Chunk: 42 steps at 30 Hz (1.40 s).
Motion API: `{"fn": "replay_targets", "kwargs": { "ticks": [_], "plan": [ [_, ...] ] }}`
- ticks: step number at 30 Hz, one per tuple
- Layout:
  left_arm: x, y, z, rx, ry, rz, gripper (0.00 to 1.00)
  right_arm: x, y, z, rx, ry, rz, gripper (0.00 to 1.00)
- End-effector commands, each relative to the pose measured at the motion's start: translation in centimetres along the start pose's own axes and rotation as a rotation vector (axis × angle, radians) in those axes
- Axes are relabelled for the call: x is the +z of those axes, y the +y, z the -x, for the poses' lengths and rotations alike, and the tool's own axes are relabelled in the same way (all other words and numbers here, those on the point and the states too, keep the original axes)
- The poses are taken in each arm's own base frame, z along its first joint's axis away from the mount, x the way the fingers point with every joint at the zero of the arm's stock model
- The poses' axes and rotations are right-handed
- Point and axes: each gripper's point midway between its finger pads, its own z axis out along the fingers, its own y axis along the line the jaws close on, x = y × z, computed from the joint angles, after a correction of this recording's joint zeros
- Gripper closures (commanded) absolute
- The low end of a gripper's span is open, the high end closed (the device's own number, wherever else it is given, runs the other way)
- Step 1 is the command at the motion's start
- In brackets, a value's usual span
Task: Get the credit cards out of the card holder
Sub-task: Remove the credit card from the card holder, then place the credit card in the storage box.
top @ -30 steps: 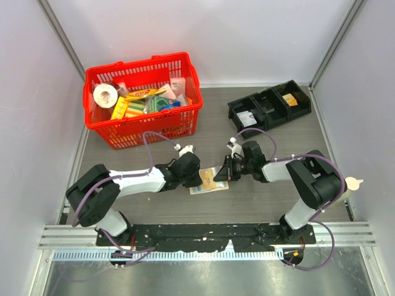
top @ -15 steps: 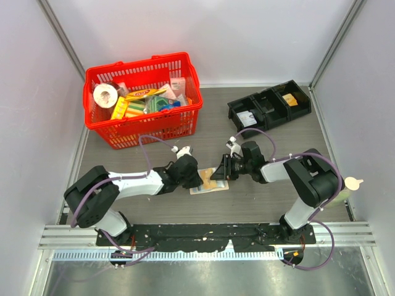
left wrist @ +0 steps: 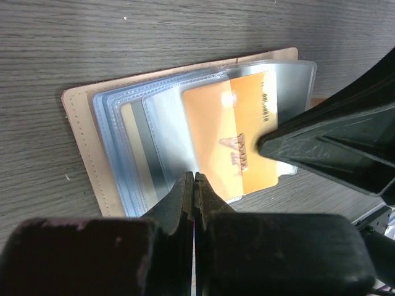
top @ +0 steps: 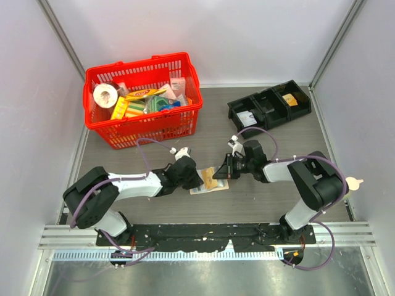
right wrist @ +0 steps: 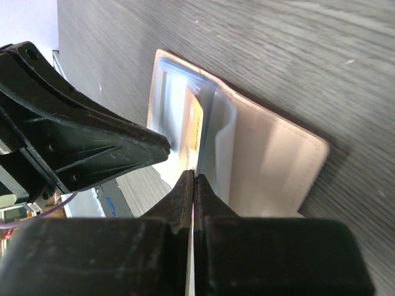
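The tan card holder (left wrist: 80,148) lies open on the table between both arms, its pale blue-grey sleeves fanned out; from above it shows at the card holder (top: 199,189). A yellow-orange credit card (left wrist: 228,132) sticks partly out of a sleeve. My left gripper (left wrist: 194,177) is shut with nothing between its tips, which press down on the sleeves beside the card. My right gripper (right wrist: 193,176) is shut on the card's far end; the card (right wrist: 196,126) runs edge-on into the seam of its jaws. The holder's tan cover lies flat under the sleeves.
A red basket (top: 102,126) full of packets stands at the back left. A black three-part tray (top: 270,106) sits at the back right. Grey walls close in both sides of the table.
The right gripper opened and closed again at the orange card's end. The left gripper kept its place and stays shut on the sleeves.
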Motion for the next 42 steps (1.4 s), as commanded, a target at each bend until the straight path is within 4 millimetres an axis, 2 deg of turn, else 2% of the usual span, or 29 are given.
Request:
{"fn": "replay_targets", "kwargs": {
  "ticks": [1, 6, 9, 10, 12, 17, 20, 23, 24, 25, 26, 29, 36, 42],
  "plan": [
    [-0.4, 4.3, -2.1, 0.027, 0.048, 0.127, 1.00, -1.7, -0.7, 1.5, -0.048, -0.038, -0.060, 0.99],
    [-1.2, 3.2, -1.1, 0.051, 0.017, 0.090, 1.00, -3.5, -0.4, 2.2, -0.082, -0.053, -0.127, 0.99],
    [-2.6, 1.4, 0.8, 0.105, -0.034, 0.050, 0.96, -4.7, 0.4, 3.0, -0.121, -0.071, -0.164, 0.99],
    [-3.3, 0.9, 1.7, 0.132, -0.060, 0.041, 0.93, -5.3, 1.3, 3.8, -0.158, -0.090, -0.163, 0.99],
    [-4.9, -0.8, 3.8, 0.201, -0.114, 0.007, 0.79, -6.5, 2.1, 4.0, -0.185, -0.077, -0.195, 0.99],
    [-9.9, -5.4, 8.2, 0.429, -0.215, -0.104, 0.37, -10.1, 6.3, 6.3, -0.364, -0.107, -0.207, 0.99],
    [-13.2, -8.0, 10.1, 0.576, -0.255, -0.179, 0.22, -12.5, 9.4, 7.5, -0.446, -0.115, -0.204, 0.99],
    [-15.7, -10.3, 10.6, 0.761, -0.238, -0.265, 0.12, -14.3, 12.3, 8.3, -0.549, -0.124, -0.165, 0.99],
    [-16.4, -10.9, 10.9, 0.820, -0.232, -0.279, 0.10, -14.9, 13.4, 8.7, -0.578, -0.132, -0.155, 0.99],
    [-17.3, -11.9, 10.5, 0.883, -0.205, -0.334, 0.09, -15.3, 14.1, 8.4, -0.613, -0.120, -0.133, 0.99],
    [-17.5, -12.3, 10.4, 0.930, -0.173, -0.349, 0.09, -15.7, 15.3, 8.6, -0.650, -0.124, -0.099, 0.99],
    [-18.6, -13.6, 10.1, 1.071, -0.107, -0.410, 0.08, -16.6, 17.1, 8.3, -0.754, -0.107, -0.044, 0.99],
    [-20.2, -15.6, 9.5, 1.264, 0.026, -0.576, 0.12, -17.0, 19.1, 6.9, -0.918, -0.040, 0.057, 0.99],
    [-21.3, -17.2, 10.4, 1.294, -0.010, -0.744, 0.14, -17.1, 20.3, 6.0, -0.984, -0.016, 0.133, 0.99]
  ]
}}
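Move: The orange credit card is already pinched at its right edge by my right fingers, its middle about 2 cm to their left, 1 cm back, nearly level. The card holder lies open under it, its middle some 3 cm left, 1 cm back and 2 cm below; the black tray is about 25 cm ahead and 19 cm right. From my left hand, shut low over the holder, the card is 3 cm right and 2 cm ahead. With my right fingers still shut on the card I draw it some 3 cm to the right out of its sleeve, then sweep it up about 25 cm, fingertips tilting up some 40 degrees and finally drawing back. My left hand eases 3 cm left, low over the holder, then opens wide and rises about 27 cm, swinging its fingers up and clockwise. ##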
